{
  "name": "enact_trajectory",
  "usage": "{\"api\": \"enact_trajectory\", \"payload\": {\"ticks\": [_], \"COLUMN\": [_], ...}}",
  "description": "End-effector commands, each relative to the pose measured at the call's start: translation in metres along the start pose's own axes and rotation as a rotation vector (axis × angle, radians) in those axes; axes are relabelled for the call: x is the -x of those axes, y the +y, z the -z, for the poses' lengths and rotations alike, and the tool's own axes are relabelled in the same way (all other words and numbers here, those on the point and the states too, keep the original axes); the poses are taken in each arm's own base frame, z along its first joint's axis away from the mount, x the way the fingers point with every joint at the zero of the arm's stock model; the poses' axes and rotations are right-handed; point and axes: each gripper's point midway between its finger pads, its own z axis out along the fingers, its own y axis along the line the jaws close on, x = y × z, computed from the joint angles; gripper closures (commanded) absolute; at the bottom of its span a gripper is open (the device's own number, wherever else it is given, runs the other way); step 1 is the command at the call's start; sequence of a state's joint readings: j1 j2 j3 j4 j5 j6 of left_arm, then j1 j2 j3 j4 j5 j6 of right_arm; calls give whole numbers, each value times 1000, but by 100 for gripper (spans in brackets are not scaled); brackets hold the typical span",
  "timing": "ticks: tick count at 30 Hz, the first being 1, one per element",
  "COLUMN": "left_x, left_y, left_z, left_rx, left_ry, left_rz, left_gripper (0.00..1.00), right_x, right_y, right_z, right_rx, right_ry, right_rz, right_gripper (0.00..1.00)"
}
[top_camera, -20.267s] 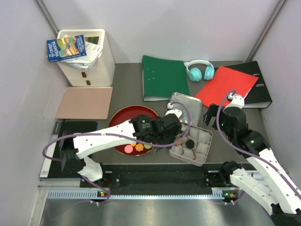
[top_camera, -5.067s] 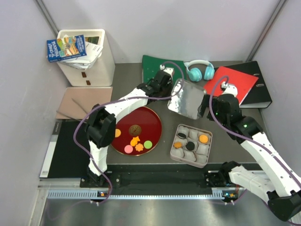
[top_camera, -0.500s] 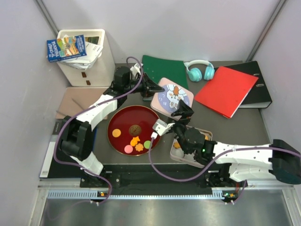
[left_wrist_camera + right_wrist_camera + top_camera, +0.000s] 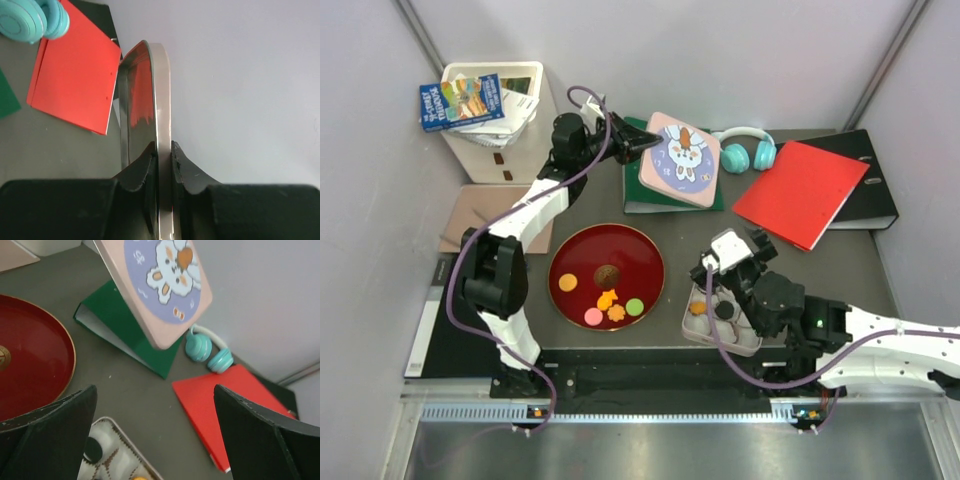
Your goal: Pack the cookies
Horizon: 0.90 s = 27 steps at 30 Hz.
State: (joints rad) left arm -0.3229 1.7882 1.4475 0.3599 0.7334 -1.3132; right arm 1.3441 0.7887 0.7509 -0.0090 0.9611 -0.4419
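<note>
My left gripper [image 4: 642, 148] [image 4: 164, 155] is shut on the rim of a pink tin lid with a rabbit picture [image 4: 685, 160] [image 4: 161, 90] [image 4: 165, 285], held tilted in the air above the green folder. The cookies [image 4: 607, 298] lie on a red plate [image 4: 645, 262] [image 4: 35, 390]: a brown one, orange ones, a pink and a green. The open tin [image 4: 692, 330] [image 4: 117, 447] holds an orange cookie [image 4: 697, 308] and black ones [image 4: 724, 310] [image 4: 92, 450]. My right gripper [image 4: 730, 262] [image 4: 155, 435] hangs open and empty over the tin's far edge.
A green folder [image 4: 660, 190] [image 4: 135, 325], teal headphones [image 4: 745, 150] [image 4: 207, 352] and a red folder [image 4: 800, 190] [image 4: 75, 85] [image 4: 225, 405] lie at the back. A white bin with a book [image 4: 505, 120] and a tan pad [image 4: 500, 215] are at the back left.
The left arm has carried the lid up and toward the back, over the green folder. The right gripper has drawn away from the lid to above the tin, jaws open.
</note>
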Motion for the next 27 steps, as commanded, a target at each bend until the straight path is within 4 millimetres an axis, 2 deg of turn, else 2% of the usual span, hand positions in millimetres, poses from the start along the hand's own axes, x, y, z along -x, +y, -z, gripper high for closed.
{"api": "enact_trajectory", "payload": {"ticks": [1, 2, 3, 5, 6, 7, 8, 9, 10, 11, 12, 13, 14, 16, 18, 20, 21, 23, 24, 27], "left_x": [16, 14, 10, -2, -14, -22, -31, -48, -58, -68, -86, -94, -102, -123, -142, -156, -165, -171, -179, -189], "left_y": [-44, -44, -42, -47, -35, -33, -40, -23, -19, -26, -12, -11, -18, -15, -20, -19, -14, -11, 0, 14], "left_z": [0, 1, 2, 11, 14, 18, 26, 29, 32, 41, 44, 48, 55, 61, 65, 69, 71, 72, 74, 77], "left_rx": [-113, -108, -103, -106, -83, -76, -80, -33, -16, -18, 28, 39, 33, 55, 44, 41, 46, 33, 41, 26], "left_ry": [-48, -44, -35, -12, 6, 15, 24, 56, 71, 81, 118, 133, 142, 184, 224, 259, 281, 279, 290, 291], "left_rz": [-82, -86, -87, -112, -98, -105, -146, -120, -127, -180, -159, -173, -221, -227, -266, -284, -278, -279, -259, -218], "left_gripper": [100, 100, 100, 100, 100, 100, 100, 100, 100, 100, 100, 100, 100, 100, 100, 100, 100, 100, 100, 100], "right_x": [-18, -19, -17, -36, -35, -41, -38, -34, -32, -37, -30, -28, -24, -17, -34, -33, -49, -51, -62, -78], "right_y": [-25, -29, -46, -66, -76, -89, -91, -94, -81, -94, -98, -97, -98, -95, -91, -89, -85, -85, -82, -87], "right_z": [15, 16, 19, 14, 14, 9, 6, 3, -6, -12, -17, -24, -28, -38, -51, -59, -61, -64, -64, -61], "right_rx": [-84, -99, -117, -163, -180, -188, -176, -158, -56, -96, -102, -89, -81, -41, -54, -13, -26, -13, -22, -66], "right_ry": [89, 98, 98, 163, 158, 171, 164, 161, 203, 207, 183, 177, 164, 162, 204, 178, 197, 176, 189, 186], "right_rz": [-207, -380, -504, -744, -830, -913, -1009, -1068, -1136, -1227, -1251, -1263, -1298, -1340, -1423, -1523, -1556, -1620, -1637, -1682], "right_gripper": [1, 1, 1, 1, 1, 1, 1, 1, 1, 1, 1, 1, 1, 1, 1, 1, 1, 1, 1, 1]}}
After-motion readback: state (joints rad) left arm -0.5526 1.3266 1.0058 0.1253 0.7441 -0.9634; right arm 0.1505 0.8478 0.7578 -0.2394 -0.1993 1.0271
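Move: The lid is in the left hand's grip, its middle about 5 cm right and 4 cm below the fingers. From that hand the cookie box lies roughly 28 cm back, 18 cm right and 31 cm below; the red plate is some 19 cm back and 13 cm left, just as low. From the empty right hand, the lid is about 22 cm ahead, 8 cm left and level, and the box 5 cm back, 5 cm right, 28 cm down. Still pinching the lid by its edge, the left hand carries it back about 18 cm and a little down towards the cookie box, turning some 15 degrees clockwise. The wide-open right hand swings out right about 13 cm and forward, then comes back left some 5 cm and sinks, rolling roughly 90 degrees, left side up, to end beyond the lid's right side, touching nothing. ##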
